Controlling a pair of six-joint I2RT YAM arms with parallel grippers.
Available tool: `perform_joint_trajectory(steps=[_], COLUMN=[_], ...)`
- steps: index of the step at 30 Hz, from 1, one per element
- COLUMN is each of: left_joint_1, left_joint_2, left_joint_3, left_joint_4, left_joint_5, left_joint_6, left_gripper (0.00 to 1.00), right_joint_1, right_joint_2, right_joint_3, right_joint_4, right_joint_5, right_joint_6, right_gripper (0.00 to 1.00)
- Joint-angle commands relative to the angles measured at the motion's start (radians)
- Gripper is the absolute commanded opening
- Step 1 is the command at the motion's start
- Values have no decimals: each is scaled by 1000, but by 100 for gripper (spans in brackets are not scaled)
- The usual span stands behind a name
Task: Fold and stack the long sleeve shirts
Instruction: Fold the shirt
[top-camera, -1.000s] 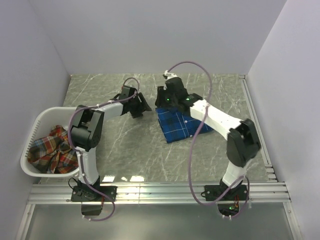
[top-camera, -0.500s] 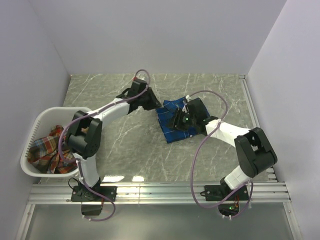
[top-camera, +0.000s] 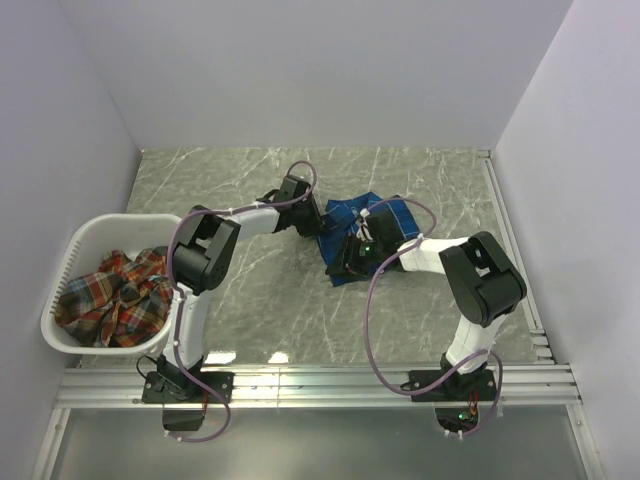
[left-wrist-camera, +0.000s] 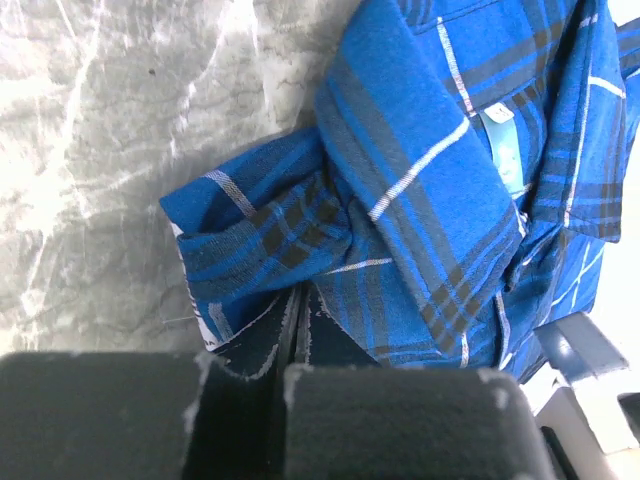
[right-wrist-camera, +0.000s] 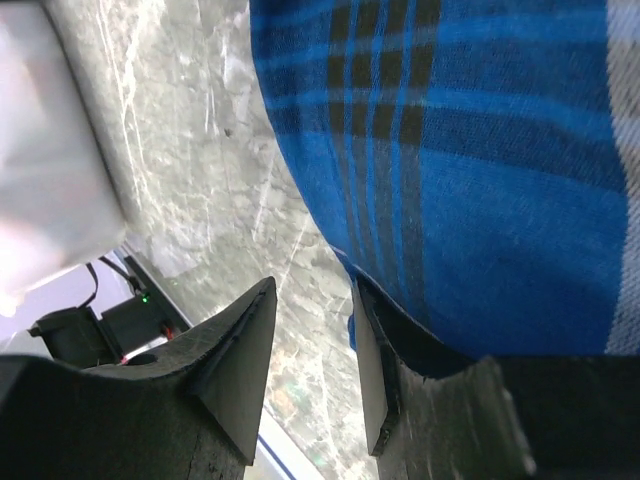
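Note:
A royal blue plaid long sleeve shirt lies partly folded on the marble table, right of centre. My left gripper is at its left edge. In the left wrist view the gripper is shut, with a bunched fold of the blue shirt pinched at its tips. My right gripper is low at the shirt's near-left corner. Its jaws stand open with bare table between them, and one finger lies against the edge of the blue cloth. A red-orange plaid shirt lies crumpled in the basket.
The white laundry basket stands at the table's left edge, close to the left arm's elbow. An aluminium rail runs along the near edge and another along the right side. Walls close in the left, back and right.
The left gripper moved right to the blue shirt's left edge and shut on a fold. The right gripper swung from the shirt's far side down to its near-left corner, still open.

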Motion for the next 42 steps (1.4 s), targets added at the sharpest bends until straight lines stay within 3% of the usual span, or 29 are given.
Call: perform_joint_trajectory(steps=[1,6,14,23,27,29,32,38,40,42], left_joint_1=[18,23,22,32,42,42,42,43,42,42], left_joint_2=[38,38,7,10,-5,-10,-37,-160,-221,-283], left_joint_3=[22,33,15,1,-30,-30,-28,-1,4,12], left_joint_4=[-13,-19,-21,-16,10,9,-5,-82,-106,-126], left_joint_5=[-49,-58,-54,-64,-51,-48,-52,-138,-162,-202], left_joint_6=[26,54,81,68,57,58,63,92,104,114], left_gripper=[0,2,3,3,3,4,10,39,54,67], right_joint_1=[-8,-26,-352,-604,-699,-709,-706,-689,-667,-618], right_joint_2=[-11,-96,-393,-251,-189,-212,-297,-494,-537,-601], right_joint_3=[5,-20,-135,-337,-403,-394,-362,-344,-356,-370], right_joint_4=[-39,-64,46,372,428,371,282,145,99,67], right_joint_5=[-14,-25,10,62,70,102,122,128,134,171], right_joint_6=[-30,-54,-31,160,206,188,138,124,148,182], right_gripper=[45,44,44,42,42,42,42,48,62,68])
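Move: Under the left hand's shut fingertips lies the left edge of the folded shirt, about 1 cm below the hand point; the collar is some 5 cm ahead and 8 cm to the right of that hand. The right hand is at the shirt's near-left corner, which lies about 5 cm back and 2 cm to its left; the near-right corner it goes for is roughly 21 cm right, 3 cm ahead and 2 cm lower. The right hand comes off the near-left part of the shirt and arcs about 24 cm right and slightly forward over the cloth, turning some 50 degrees clockwise, dips to table height by the near-right corner, then rises with fingers widening. Shut fingertips keep the left edge down, easing slightly forward and left, until the left hand lifts about 5 cm, drifting left and opening. ##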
